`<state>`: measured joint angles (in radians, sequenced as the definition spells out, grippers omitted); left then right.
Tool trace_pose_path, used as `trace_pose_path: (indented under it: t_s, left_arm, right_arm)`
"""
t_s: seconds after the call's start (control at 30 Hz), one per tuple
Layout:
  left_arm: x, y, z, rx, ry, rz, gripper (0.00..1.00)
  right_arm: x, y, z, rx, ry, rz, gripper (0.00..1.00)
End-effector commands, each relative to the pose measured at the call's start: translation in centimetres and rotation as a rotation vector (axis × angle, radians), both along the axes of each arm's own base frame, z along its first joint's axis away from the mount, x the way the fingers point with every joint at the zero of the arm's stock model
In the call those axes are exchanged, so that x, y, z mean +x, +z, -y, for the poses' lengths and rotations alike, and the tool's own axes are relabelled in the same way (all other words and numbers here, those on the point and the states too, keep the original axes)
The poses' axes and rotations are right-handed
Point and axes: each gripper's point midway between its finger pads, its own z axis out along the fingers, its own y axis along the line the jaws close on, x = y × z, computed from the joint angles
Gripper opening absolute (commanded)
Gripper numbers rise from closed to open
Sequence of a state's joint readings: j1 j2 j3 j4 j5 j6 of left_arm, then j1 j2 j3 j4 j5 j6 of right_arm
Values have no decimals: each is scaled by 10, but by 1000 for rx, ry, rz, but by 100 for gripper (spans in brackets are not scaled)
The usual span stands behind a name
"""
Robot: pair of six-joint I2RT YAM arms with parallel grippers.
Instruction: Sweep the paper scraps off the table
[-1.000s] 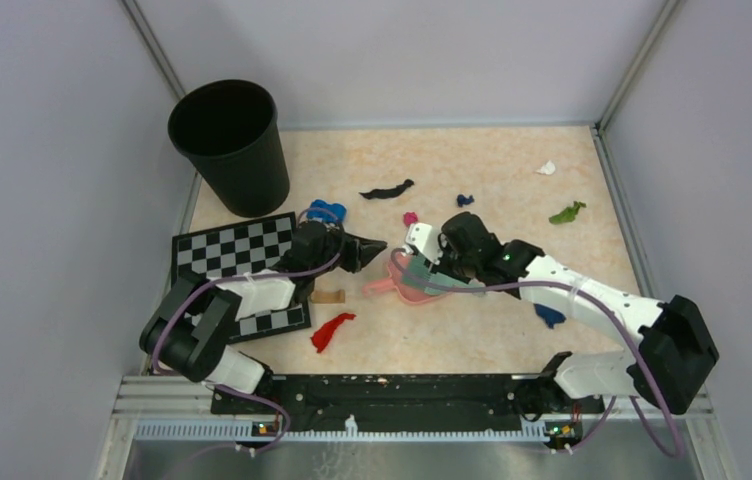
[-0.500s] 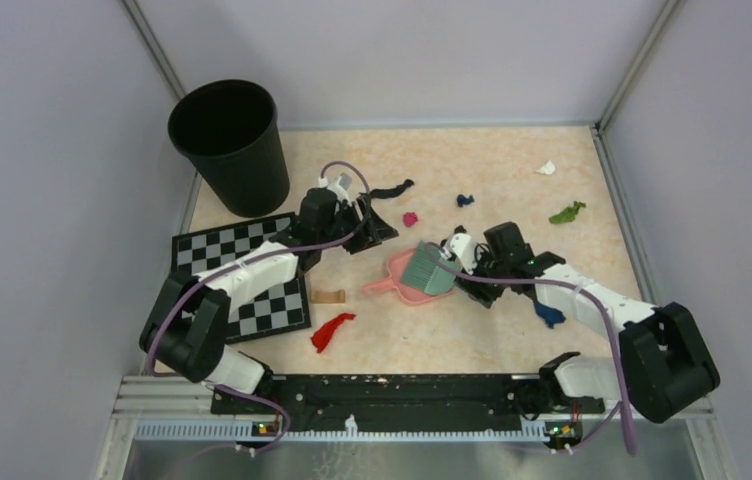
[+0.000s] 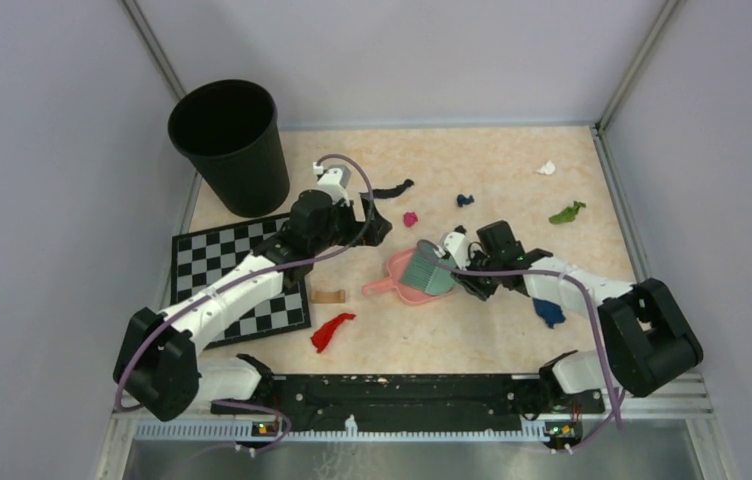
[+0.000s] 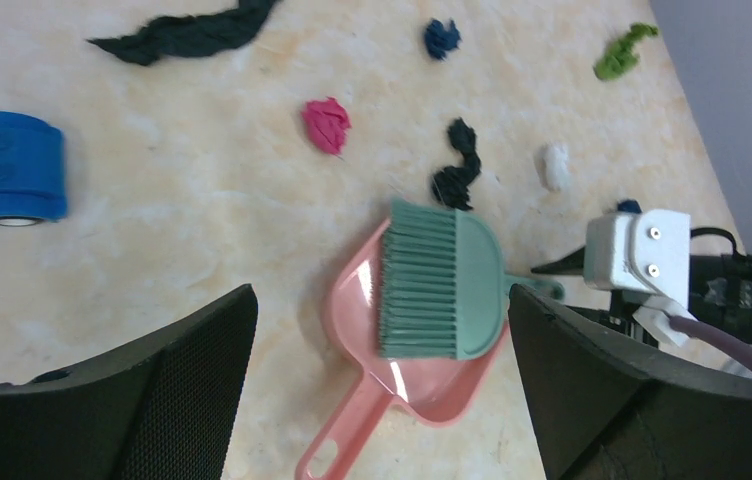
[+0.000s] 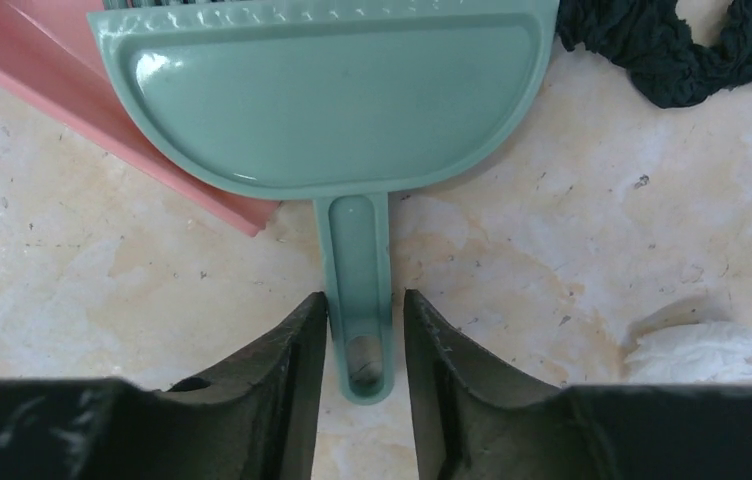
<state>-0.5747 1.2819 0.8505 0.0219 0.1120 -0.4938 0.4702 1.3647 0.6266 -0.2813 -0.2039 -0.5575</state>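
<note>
A teal brush [image 3: 428,270] lies flat in the pink dustpan [image 3: 400,285] on the table [image 3: 492,330]. My right gripper [image 5: 364,300] is open, its fingers close on either side of the brush handle [image 5: 355,270] with a thin gap on the right. My left gripper [image 4: 380,300] hangs wide open above the dustpan [image 4: 422,385], holding nothing. Paper scraps lie around: black [image 3: 387,189], magenta [image 3: 410,218], dark blue [image 3: 465,200], white [image 3: 546,168], red [image 3: 332,330]. A dark scrap [image 5: 672,40] and a white one [image 5: 697,350] lie by the brush.
A black bin [image 3: 230,145] stands at the back left. A chequered board [image 3: 212,262] lies under the left arm. A blue toy car [image 4: 7,180] sits left of the dustpan. A green scrap [image 3: 567,212] and a blue one [image 3: 549,315] lie on the right.
The left gripper opened wide and moved toward the back. The right gripper set the brush down on the dustpan, let go, and its fingers are narrowing round the handle.
</note>
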Motion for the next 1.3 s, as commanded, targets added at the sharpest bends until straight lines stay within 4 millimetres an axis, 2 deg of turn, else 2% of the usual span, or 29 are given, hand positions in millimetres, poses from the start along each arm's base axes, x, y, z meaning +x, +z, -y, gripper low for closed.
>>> trace_pose_path:
  t_s: [0.0,0.1,0.2,0.3,0.4,0.5,0.6,0.7,0.93,1.07,1.17,1.27]
  left_arm:
    - [17,7,-26,44,151,74,99]
    - [15,10,-23,42,116,109,99]
    - [3,22,-11,48,-29,194,95]
    - [-5,32,-3,38,-106,269,86]
    - [-12,42,10,76,-160,330,82]
    - [-29,46,31,187,-260,411,79]
    - [-46,46,43,289,-359,493,77]
    - [-66,48,50,319,-447,567,77]
    - [-119,57,66,384,-672,842,77]
    - [-142,49,73,480,-814,930,71]
    - [-153,39,73,504,-887,949,71]
    - [-153,31,72,543,-909,936,70]
  right_arm:
    - [-1,-10,0,-17,18,-33,31]
    - [-3,-12,2,-30,19,-50,14]
    - [1,-4,4,-37,7,-38,6]
    - [5,15,3,-12,-1,-15,0]
    - [7,40,-1,34,-5,-1,0]
    - [6,67,-7,87,-3,15,0]
    - [3,86,-13,140,1,-3,0]
    - [-4,101,-24,216,8,-48,0]
    - [-31,125,-53,369,100,-209,0]
    - [-53,131,-67,444,178,-357,0]
    - [-66,131,-73,488,222,-452,0]
    - [-78,132,-76,517,252,-527,0]
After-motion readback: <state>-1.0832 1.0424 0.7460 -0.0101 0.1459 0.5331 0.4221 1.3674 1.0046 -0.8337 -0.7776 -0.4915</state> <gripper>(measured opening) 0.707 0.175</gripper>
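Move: My right fingers are already around the brush handle, not yet tight. The brush head lies about 8 cm to the left and 4 cm ahead on the dustpan, whose middle is 9 cm left, 3 ahead. The black curled scrap is some 11 cm ahead, 2 left; the white scrap 8 ahead, 7 right. From my empty left hand the brush head is about 9 cm right, 2 ahead and 17 below. I close my right fingers on the brush handle, lift about 11 cm, then carry the brush some 6 cm left and 6 cm back, tilting its head upward. Meanwhile my left hand draws back about 15 cm and 7 cm right towards the raised brush, rolling over and swinging clockwise until it points mostly right, fingers narrowing but still open. ##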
